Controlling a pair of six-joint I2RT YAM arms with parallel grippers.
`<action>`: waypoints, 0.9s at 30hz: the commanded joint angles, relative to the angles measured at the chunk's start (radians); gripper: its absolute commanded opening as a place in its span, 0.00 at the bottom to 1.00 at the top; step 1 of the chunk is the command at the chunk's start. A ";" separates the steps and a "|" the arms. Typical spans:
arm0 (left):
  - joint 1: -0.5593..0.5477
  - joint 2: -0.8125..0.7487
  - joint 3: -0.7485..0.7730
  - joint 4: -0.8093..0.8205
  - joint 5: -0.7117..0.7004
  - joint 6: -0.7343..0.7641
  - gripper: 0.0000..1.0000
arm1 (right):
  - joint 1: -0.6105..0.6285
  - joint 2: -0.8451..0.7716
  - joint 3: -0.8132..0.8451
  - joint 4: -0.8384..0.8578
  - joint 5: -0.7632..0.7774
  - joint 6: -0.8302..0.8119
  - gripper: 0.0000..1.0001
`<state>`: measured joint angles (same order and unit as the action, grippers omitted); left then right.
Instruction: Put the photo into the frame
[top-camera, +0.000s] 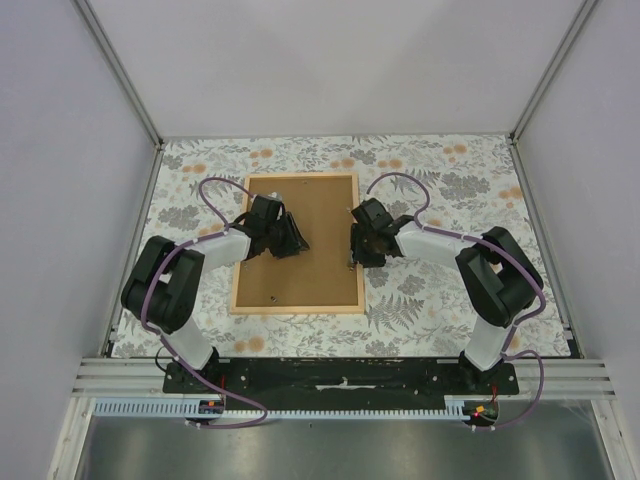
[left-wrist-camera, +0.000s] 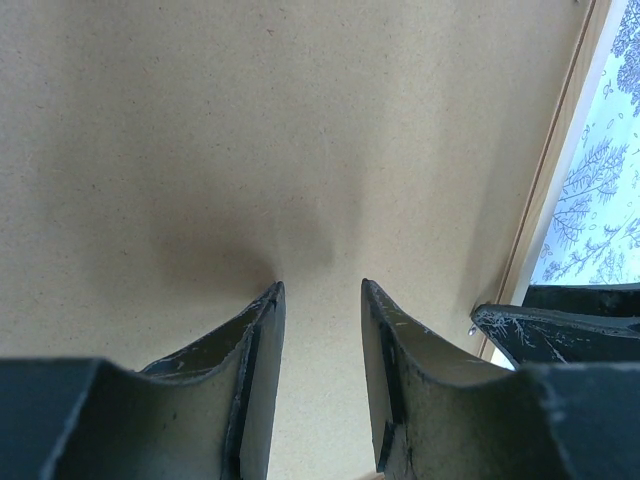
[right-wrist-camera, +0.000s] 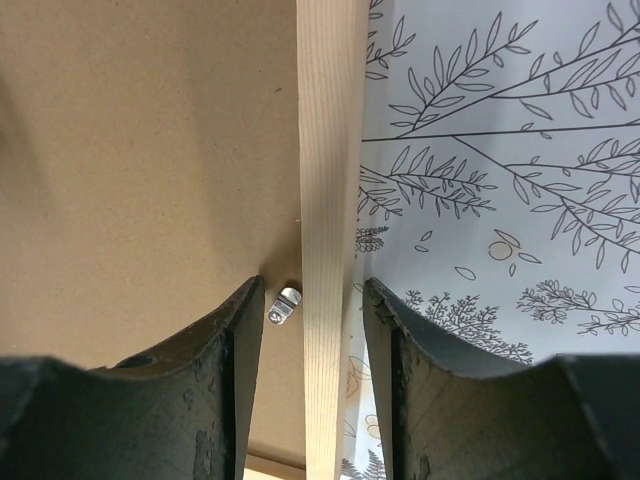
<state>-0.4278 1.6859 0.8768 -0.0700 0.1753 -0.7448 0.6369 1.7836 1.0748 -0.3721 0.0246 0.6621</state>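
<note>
The light wood frame (top-camera: 296, 305) lies flat on the table, with a brown backing board (top-camera: 310, 250) filling it. The photo is hidden. My left gripper (top-camera: 290, 238) is open over the board's middle, its tips (left-wrist-camera: 322, 290) down at the board (left-wrist-camera: 250, 130) with nothing between them. My right gripper (top-camera: 355, 245) is open at the frame's right rail. Its fingers (right-wrist-camera: 315, 285) straddle the rail (right-wrist-camera: 330, 120), one over the board and one over the cloth, with a gap on each side. A small metal clip (right-wrist-camera: 284, 304) sits on the board beside the rail.
A floral tablecloth (top-camera: 440, 180) covers the table around the frame. White walls and metal posts (top-camera: 130, 90) bound the back and sides. A finger of the right gripper (left-wrist-camera: 560, 325) shows in the left wrist view, close to the frame's rail (left-wrist-camera: 552, 190).
</note>
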 joint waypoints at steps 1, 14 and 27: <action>-0.011 0.029 -0.022 0.016 -0.025 -0.025 0.43 | 0.001 0.017 0.033 -0.028 0.051 0.017 0.50; -0.009 0.037 -0.022 0.021 -0.028 -0.033 0.43 | 0.004 0.013 0.025 -0.034 0.034 -0.042 0.20; -0.009 0.047 -0.019 0.029 -0.025 -0.045 0.43 | 0.041 0.005 0.050 -0.122 0.018 -0.217 0.18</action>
<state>-0.4297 1.6974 0.8749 -0.0406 0.1761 -0.7685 0.6453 1.7836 1.0973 -0.4049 0.0353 0.5461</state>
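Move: The frame's right-hand bar lies between the open right fingers, centred within a centimetre of the hand point and about 1 cm below it. A small metal tab sits on the bar's inner side, about 1 cm left of the right hand, level fore and aft and 1 cm down. The frame's near right corner is about 11 cm back, straight along the bar. From the left hand, the bar's gripping place lies roughly 12 cm right, 3 cm back and 2 cm down. The frame's right bar gets pinched: the right hand's fingers, straddling it from inside and outside, close from about half open to a quarter, the inner one coming over the metal tab's place. The right hand shifts only about half a centimetre right, then stays there, its grip tightening firmly as it turns some 5 degrees counter-clockwise. ##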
